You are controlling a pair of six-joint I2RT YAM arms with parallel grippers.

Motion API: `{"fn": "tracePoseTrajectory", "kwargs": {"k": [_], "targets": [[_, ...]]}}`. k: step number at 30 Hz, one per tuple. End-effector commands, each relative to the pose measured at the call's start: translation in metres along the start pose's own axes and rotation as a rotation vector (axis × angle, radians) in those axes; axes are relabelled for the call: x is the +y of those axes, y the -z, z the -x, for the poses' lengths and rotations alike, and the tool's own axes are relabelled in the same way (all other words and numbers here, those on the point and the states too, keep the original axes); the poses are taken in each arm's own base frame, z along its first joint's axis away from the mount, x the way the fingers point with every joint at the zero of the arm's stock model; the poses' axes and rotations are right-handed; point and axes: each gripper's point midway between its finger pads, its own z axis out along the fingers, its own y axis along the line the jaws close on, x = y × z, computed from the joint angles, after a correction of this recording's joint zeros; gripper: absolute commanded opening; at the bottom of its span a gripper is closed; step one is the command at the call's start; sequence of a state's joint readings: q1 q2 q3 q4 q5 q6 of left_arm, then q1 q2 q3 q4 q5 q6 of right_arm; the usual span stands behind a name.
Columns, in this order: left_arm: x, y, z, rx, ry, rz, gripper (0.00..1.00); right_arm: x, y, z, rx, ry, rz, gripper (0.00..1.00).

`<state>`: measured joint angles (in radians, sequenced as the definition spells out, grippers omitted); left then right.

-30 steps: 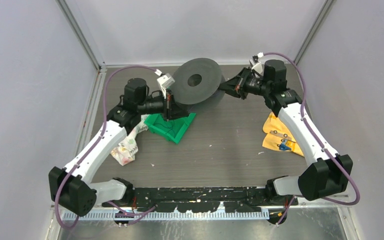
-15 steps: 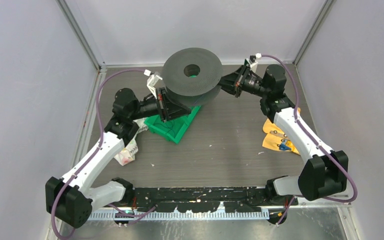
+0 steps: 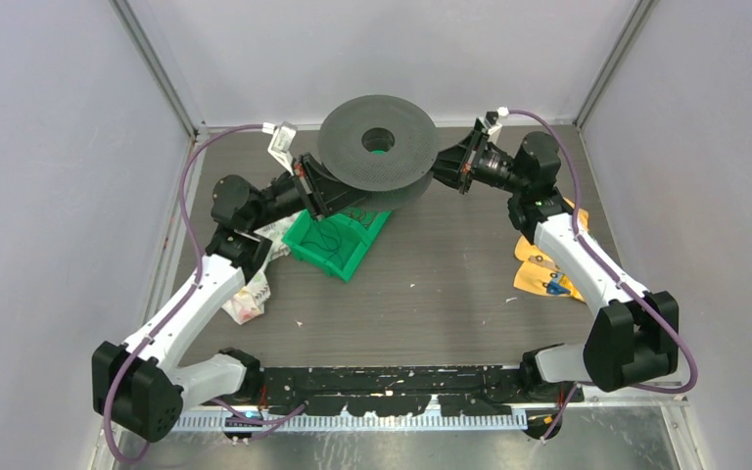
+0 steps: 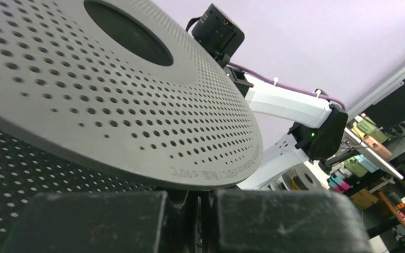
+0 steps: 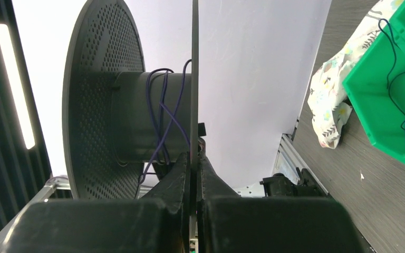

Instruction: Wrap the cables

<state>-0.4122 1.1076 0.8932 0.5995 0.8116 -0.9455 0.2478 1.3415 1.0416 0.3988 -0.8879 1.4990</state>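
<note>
A wide black perforated spool (image 3: pixel 352 162) hangs in the air over the back of the table, its flanges nearly level. My left gripper (image 3: pixel 318 186) is shut at its left rim, under the upper flange (image 4: pixel 111 105). My right gripper (image 3: pixel 444 164) is shut on the edge of one flange (image 5: pixel 194 79) from the right. A thin dark cable (image 5: pixel 163 105) lies in a few loose turns round the hub. More thin cable (image 5: pixel 401 89) loops inside the green bin (image 3: pixel 338 250) below the spool.
A patterned cloth (image 3: pixel 250 294) lies left of the green bin. Yellow pieces (image 3: pixel 543 264) lie at the right beside my right arm. Metal frame rails edge the table at the back and both sides.
The spool has tipped from facing the camera to lying nearly flat. My left wrist has swung up and back with it. Both grips are unchanged.
</note>
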Motion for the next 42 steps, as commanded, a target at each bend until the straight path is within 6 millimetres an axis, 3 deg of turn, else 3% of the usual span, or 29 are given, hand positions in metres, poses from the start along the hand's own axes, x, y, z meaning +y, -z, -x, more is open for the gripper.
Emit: {"fn": "tracePoseTrajectory", "kwargs": {"k": [1, 12, 25, 42], "targets": [[-0.016, -0.004, 0.024, -0.021, -0.021, -0.019, 0.0, 0.032, 0.011, -0.023, 0.079, 0.143, 0.072, 0.0], [0.003, 0.015, 0.026, 0.076, -0.068, 0.001, 0.0, 0.036, 0.019, -0.039, 0.186, 0.124, 0.097, 0.01], [0.011, 0.015, 0.029, 0.206, 0.037, -0.139, 0.0, 0.037, 0.034, -0.062, 0.263, 0.185, 0.109, 0.01], [0.027, 0.013, 0.052, 0.114, 0.011, -0.129, 0.0, 0.028, 0.038, -0.073, 0.31, 0.221, 0.09, 0.01]]}}
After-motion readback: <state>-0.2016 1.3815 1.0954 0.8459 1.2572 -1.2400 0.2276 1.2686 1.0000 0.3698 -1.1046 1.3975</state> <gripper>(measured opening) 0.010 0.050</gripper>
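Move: The spool hangs in the air between the hands. Its middle is about 6 cm ahead of the left hand and 5 cm to its right, level with it; from the right hand, which already pinches the lower flange, it is some 8 cm left, 3 cm ahead and 3 cm up. From the left hand, the green box lies about 18 cm ahead and 5 cm left, and the floral cloth 28 cm left and 6 cm ahead, both nearly 40 cm below. Clockwise around the spool, the left hand swings with shut fingers from its near-left side to its left side, about 3 cm forward and 3 cm left, turning some 15 degrees clockwise and leading the blue cable between the flanges. The right hand keeps its pinch on the lower flange and draws the spool back about 5 cm, turning it roughly 10 degrees counter-clockwise. ##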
